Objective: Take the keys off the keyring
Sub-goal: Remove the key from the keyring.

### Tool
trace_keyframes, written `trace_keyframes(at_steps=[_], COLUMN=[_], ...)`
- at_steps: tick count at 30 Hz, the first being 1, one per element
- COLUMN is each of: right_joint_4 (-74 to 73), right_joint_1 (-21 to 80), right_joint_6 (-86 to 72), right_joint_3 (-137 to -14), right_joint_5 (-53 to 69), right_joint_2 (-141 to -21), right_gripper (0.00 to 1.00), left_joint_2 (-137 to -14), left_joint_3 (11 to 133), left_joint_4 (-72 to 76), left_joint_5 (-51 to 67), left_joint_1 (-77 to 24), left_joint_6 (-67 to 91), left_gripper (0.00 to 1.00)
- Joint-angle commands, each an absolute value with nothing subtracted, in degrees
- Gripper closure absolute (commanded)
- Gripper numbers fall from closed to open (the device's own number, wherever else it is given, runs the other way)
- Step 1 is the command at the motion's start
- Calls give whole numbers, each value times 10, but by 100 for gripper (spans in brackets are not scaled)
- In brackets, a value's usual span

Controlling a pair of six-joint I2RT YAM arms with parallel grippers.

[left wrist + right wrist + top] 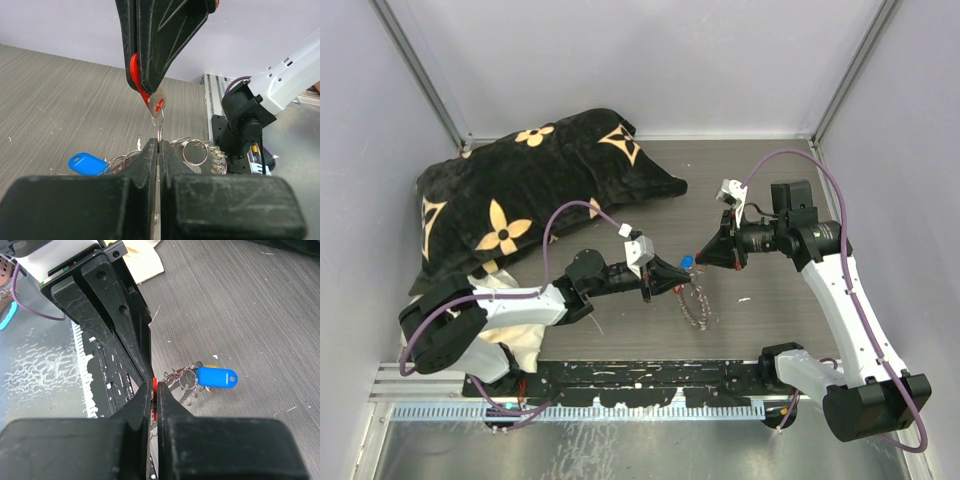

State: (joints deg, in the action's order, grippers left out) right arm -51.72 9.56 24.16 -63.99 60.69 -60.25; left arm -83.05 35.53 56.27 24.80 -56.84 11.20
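Note:
The two grippers meet tip to tip above the table's middle. My right gripper [155, 386] is shut on a key's red plastic head [158, 103]; only a thin red edge [155, 390] shows in its own view. My left gripper [159, 142] is shut on a thin silver ring of the keyring [159, 126] hanging just under that red key. The rest of the bunch, silver rings [195, 150] and small keys [220, 163] with a blue tag [87, 163], hangs in the air above the table [698, 308]. From above, the left gripper [682, 275] and right gripper [703, 260] nearly touch.
A black pillow with tan flower prints [530, 190] lies at the back left. A pale cloth [520, 340] sits under the left arm. A black rail [620, 382] runs along the near edge, with the right arm's base [240, 135] beside it. Grey walls close in the sides.

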Motion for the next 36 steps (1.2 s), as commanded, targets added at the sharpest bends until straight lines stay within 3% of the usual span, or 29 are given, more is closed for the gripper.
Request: trace_keyframes(at_steps=[1, 11, 18, 25, 36], right_joint_4=[-513, -512, -501, -493, -486], right_joint_1=[98, 98, 98, 93, 89], right_joint_6=[259, 265, 258, 248, 243], right_joint_3=[-667, -663, -654, -652, -646], right_joint_5=[615, 600, 596, 597, 602], right_joint_2=[-592, -584, -579, -578, -576], right_gripper=[99, 99, 99, 99, 99], left_joint_2=[-845, -801, -745, -731, -763], left_joint_3=[360, 337, 381, 433, 482], left_joint_4=[627, 605, 450, 300, 263], left_joint_5=[250, 247, 243, 128, 25], left_joint_1=[-563, -550, -563, -635, -670], left_joint_6=[120, 103, 68, -23, -62], left_gripper=[94, 66, 65, 63, 62])
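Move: The left fingers, shut on a thin wire of the keyring, have the red key in the right fingertips about 2 cm ahead, 2 cm to the right and 3 cm above. The blue key lies some 5 cm ahead of the left hand, 1 cm right and 2 cm below; the keyring's band hangs about 4 cm behind, 2 cm right and 4 cm lower. From the right hand point the red key sits 1 cm left and 1 cm below. The left fingers let go of the keyring wire, opening to over a third while the hand dips slightly. The hand draws left and rises about 3 cm, then swings some 3 cm back, sinking and returning right as the fingertips tip down about 15 degrees, ending with a small forward turn. The right hand stays, keeping its pinch on the red key. ##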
